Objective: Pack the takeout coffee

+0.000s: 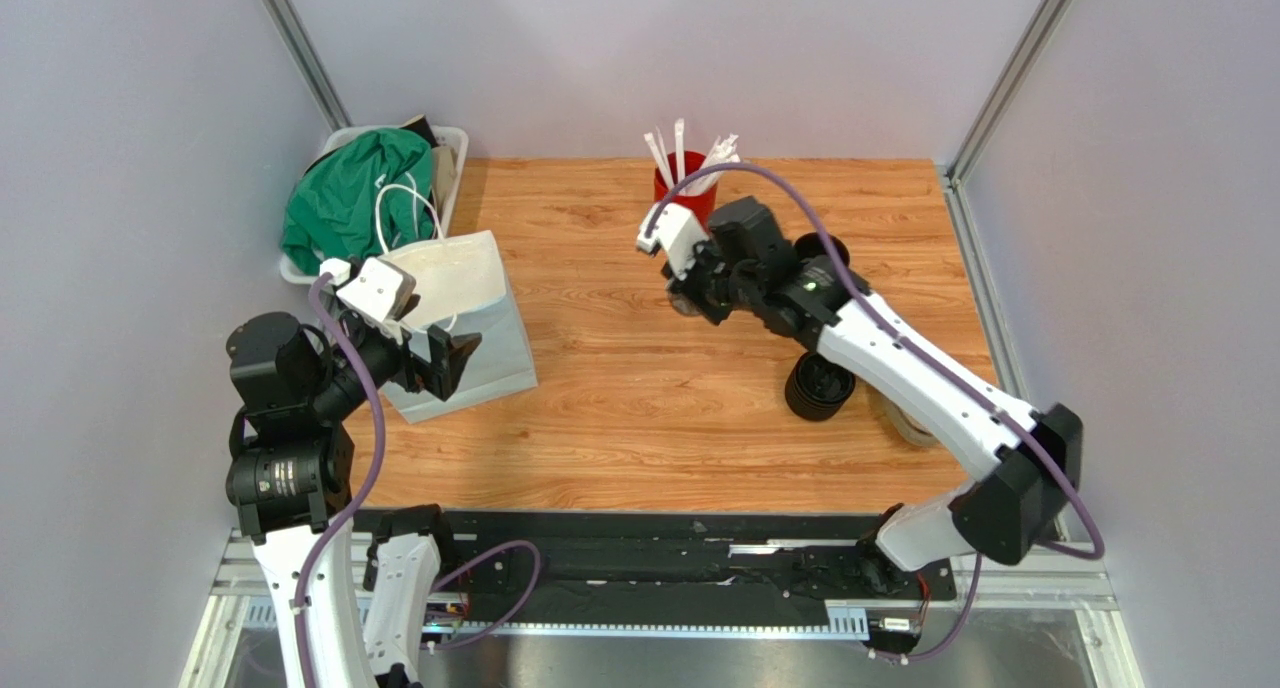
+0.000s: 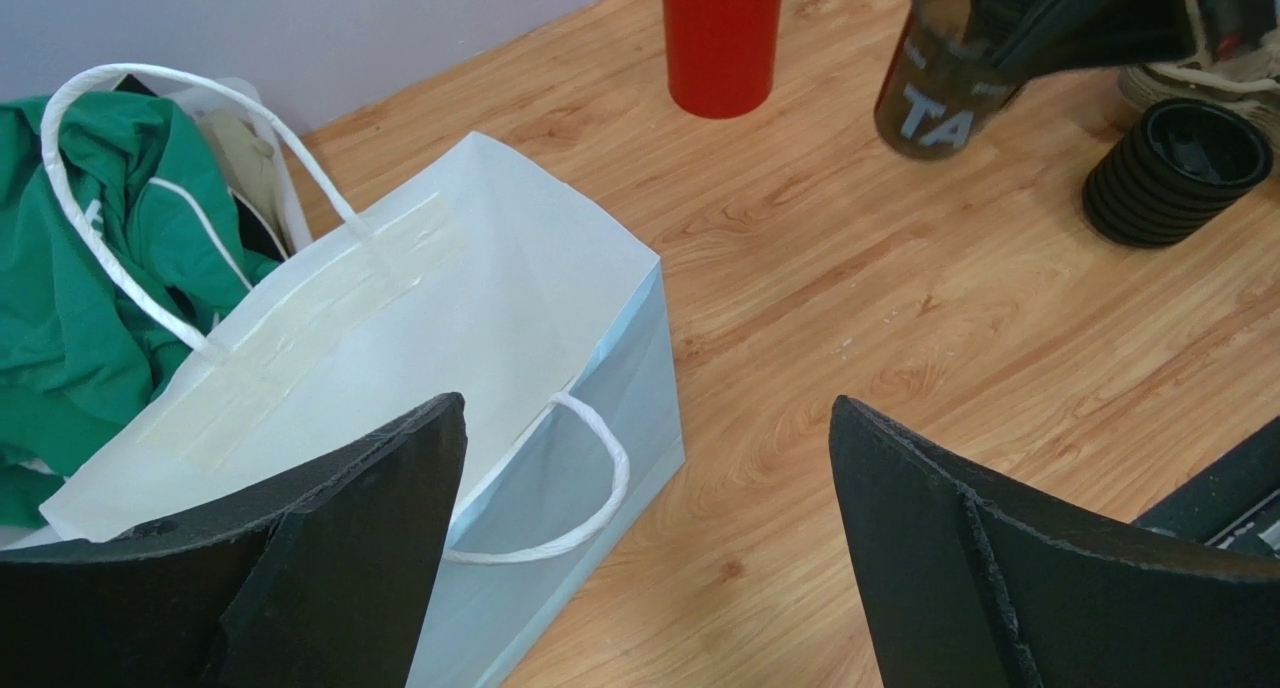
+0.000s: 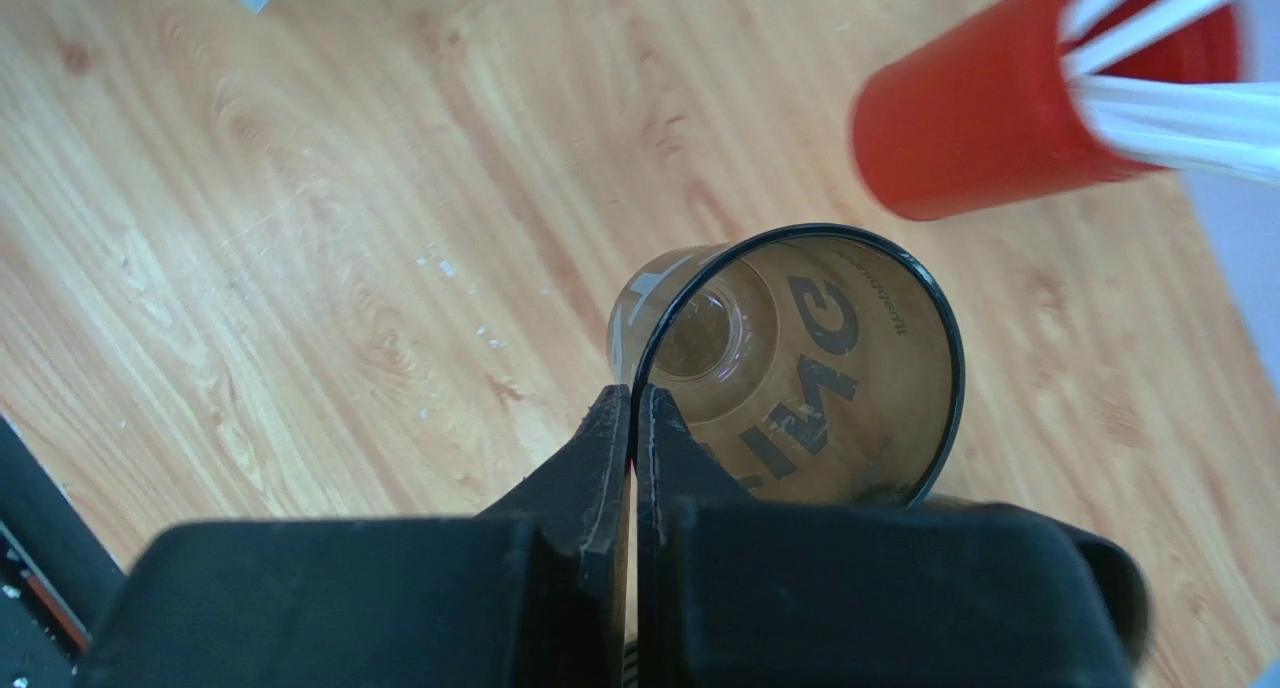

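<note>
A dark see-through takeout coffee cup (image 3: 781, 366) with pale lettering has no lid on it. My right gripper (image 3: 631, 400) is shut on its rim, one finger inside and one outside. In the left wrist view the cup (image 2: 935, 88) hangs tilted near the red cup, under the right gripper (image 2: 1074, 13). A ribbed black stack (image 1: 819, 385), which looks like lids, stands on the table to its right. My left gripper (image 1: 440, 361) is open with nothing between its fingers, beside the white paper bag (image 1: 466, 313). The bag's mouth (image 2: 376, 313) faces up.
A red cup of white straws (image 1: 684, 178) stands at the back middle. A white bin of green cloth (image 1: 361, 193) sits at the back left behind the bag. A brown pulp carrier (image 1: 911, 424) lies partly under the right arm. Grey walls close in three sides.
</note>
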Controlling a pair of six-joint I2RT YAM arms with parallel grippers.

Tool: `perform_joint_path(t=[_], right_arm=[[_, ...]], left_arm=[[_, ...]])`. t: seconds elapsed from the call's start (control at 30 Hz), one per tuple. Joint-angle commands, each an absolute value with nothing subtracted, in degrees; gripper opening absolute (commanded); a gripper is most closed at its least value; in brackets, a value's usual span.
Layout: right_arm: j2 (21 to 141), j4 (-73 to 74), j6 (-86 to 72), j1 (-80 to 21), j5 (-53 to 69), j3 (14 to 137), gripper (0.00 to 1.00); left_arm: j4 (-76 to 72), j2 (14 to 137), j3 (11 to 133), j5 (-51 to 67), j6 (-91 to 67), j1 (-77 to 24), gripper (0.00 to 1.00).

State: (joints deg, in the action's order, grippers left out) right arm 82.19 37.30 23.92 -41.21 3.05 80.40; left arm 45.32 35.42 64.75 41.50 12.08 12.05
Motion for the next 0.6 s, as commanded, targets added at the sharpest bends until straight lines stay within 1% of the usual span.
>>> perform_joint_path(t=[0.0, 0.2, 0.3, 0.57], right_arm=[[87.36, 37.79, 25.49, -44.47, 1.32, 79.89, 0.00], [91.66, 36.30, 24.35, -47.46, 1.23, 78.49, 0.00], [92.54, 33.93, 23.91, -48.25, -1.65, 77.09, 0.00], [94.92, 31.64, 22.77, -48.87, -2.55, 75.85, 0.00]], left_arm=[[43.59, 35.60, 64.60, 41.75, 11.16, 13.01, 0.99], [43.33, 35.33, 64.42, 41.75, 10.99, 13.54, 0.99], [43.33, 35.24, 64.42, 41.84, 10.81, 13.89, 0.99], [42.89, 34.98, 64.07, 41.84, 10.64, 14.33, 0.99]])
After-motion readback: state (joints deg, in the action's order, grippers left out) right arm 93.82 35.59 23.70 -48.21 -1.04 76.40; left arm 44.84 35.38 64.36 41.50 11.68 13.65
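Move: The right hand holds a tinted cup by its rim. The bare patch of table it is lowered towards lies almost straight beneath, about 2 cm to the left and some 21 cm down. The red straw cup stands about 19 cm ahead; the cup stack is 12 cm ahead and 21 cm right, the black ribbed stack 6 cm back and 21 cm right. From the left hand that patch is about 12 cm ahead, 26 cm right and 31 cm below. Still pinching the tinted cup's rim between shut fingers, the right hand brings it down about 10 cm towards the bare middle of the table, quickly at first, then easing to a slow sink. It also drifts some 3 cm left and 2 cm back, away from the red straw cup, while the fingers tip some 15 degrees more steeply downward. ##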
